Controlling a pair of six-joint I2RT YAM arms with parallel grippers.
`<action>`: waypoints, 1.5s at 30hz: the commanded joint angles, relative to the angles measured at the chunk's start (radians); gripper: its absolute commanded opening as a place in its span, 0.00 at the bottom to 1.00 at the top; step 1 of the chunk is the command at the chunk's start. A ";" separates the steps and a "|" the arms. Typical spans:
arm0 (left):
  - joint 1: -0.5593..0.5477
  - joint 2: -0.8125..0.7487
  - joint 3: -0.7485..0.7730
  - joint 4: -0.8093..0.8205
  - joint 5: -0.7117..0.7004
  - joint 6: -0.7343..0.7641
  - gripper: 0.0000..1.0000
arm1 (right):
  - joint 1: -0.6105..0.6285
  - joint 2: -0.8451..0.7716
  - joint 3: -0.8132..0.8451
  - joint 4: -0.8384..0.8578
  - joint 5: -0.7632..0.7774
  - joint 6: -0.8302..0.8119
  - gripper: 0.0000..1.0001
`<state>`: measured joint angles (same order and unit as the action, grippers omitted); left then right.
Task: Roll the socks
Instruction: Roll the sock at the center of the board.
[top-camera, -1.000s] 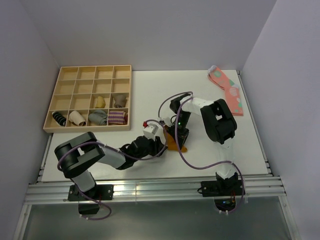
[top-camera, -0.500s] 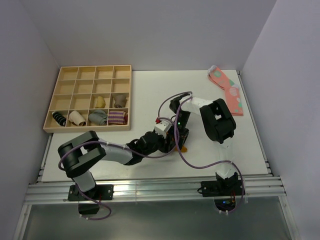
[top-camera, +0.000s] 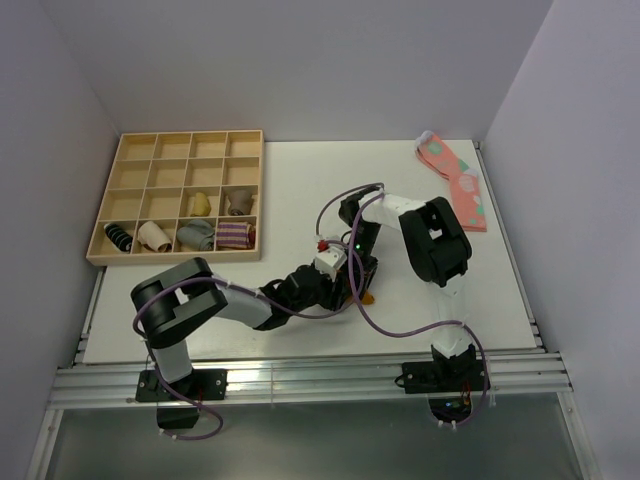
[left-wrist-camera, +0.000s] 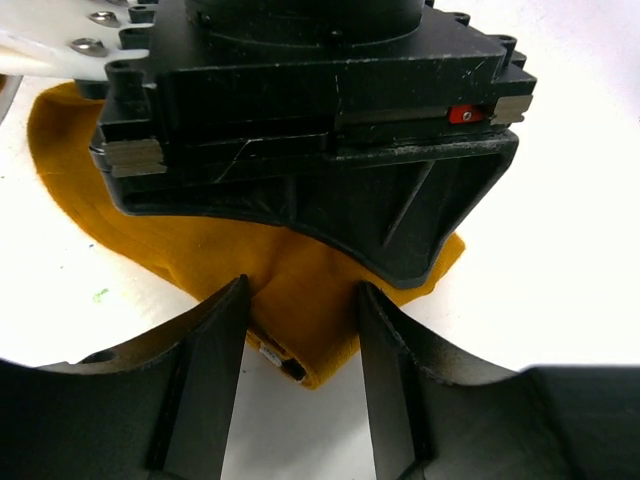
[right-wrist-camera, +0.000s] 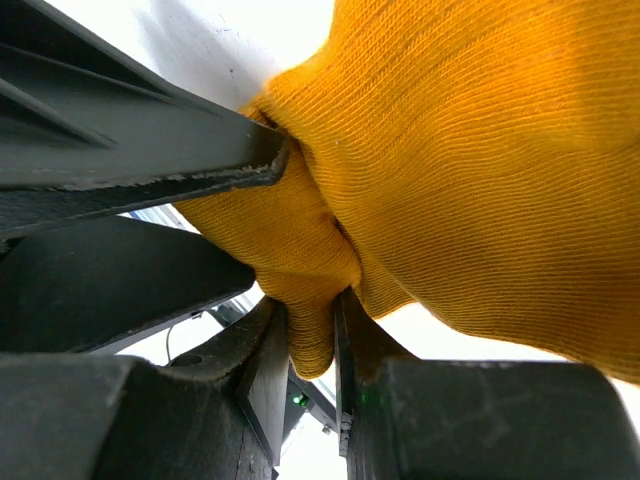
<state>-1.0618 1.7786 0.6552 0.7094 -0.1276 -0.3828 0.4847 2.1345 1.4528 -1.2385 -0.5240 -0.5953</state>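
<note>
The mustard-orange sock lies on the white table, partly folded over itself. In the top view only a small orange tip of the sock shows past the two wrists. My right gripper is shut on a bunched fold of the sock. Its black body presses down on the middle of the cloth. My left gripper is low at the near side, open. Its fingers straddle the sock's folded near corner, where a dark cuff edge peeks out. In the top view both grippers meet at the table's middle.
A wooden compartment tray sits at the back left, with rolled sock bundles in its front row. A pink spotted sock lies at the back right, near the wall. The table's front edge runs just below the arms.
My left arm has slid right, up against the right gripper, and its jaws have opened wider. It now covers most of the sock in the top view. The right gripper has stayed put.
</note>
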 joint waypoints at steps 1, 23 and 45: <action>-0.007 0.031 0.000 0.024 0.025 -0.008 0.52 | 0.012 0.039 0.006 0.059 0.048 -0.018 0.07; -0.006 0.162 -0.120 0.186 0.028 -0.310 0.00 | -0.037 -0.068 -0.015 0.230 -0.018 0.126 0.44; 0.043 0.203 -0.135 0.134 0.166 -0.519 0.00 | -0.198 -0.482 -0.232 0.409 -0.146 -0.145 0.49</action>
<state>-1.0275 1.9228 0.5697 1.0550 -0.0437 -0.8520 0.2817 1.7164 1.2556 -0.8558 -0.6315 -0.6277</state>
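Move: The left gripper stands open astride the near, folded end of the orange sock; the sock's middle is some 3 cm ahead, 2 cm right and about 1 cm below it. The purple-striped roll in the box is roughly 13 cm ahead and 26 cm left; the pink sock lies about 25 cm ahead and 25 cm right. The right gripper already pinches the orange sock, whose middle is about 2 cm ahead of it and 1 cm left. Close the left gripper on the folded sock beside the right fingertips, easing about 1 cm right, then keep the pinch and roll the wrist some 30 degrees counter-clockwise as seen from behind the hand. Once the left has hold, open the right fingers, let go of the sock and pull away forward, then up, ending about 8 cm farther out and 7 cm higher, its fingers swinging to point more straight down and left. ##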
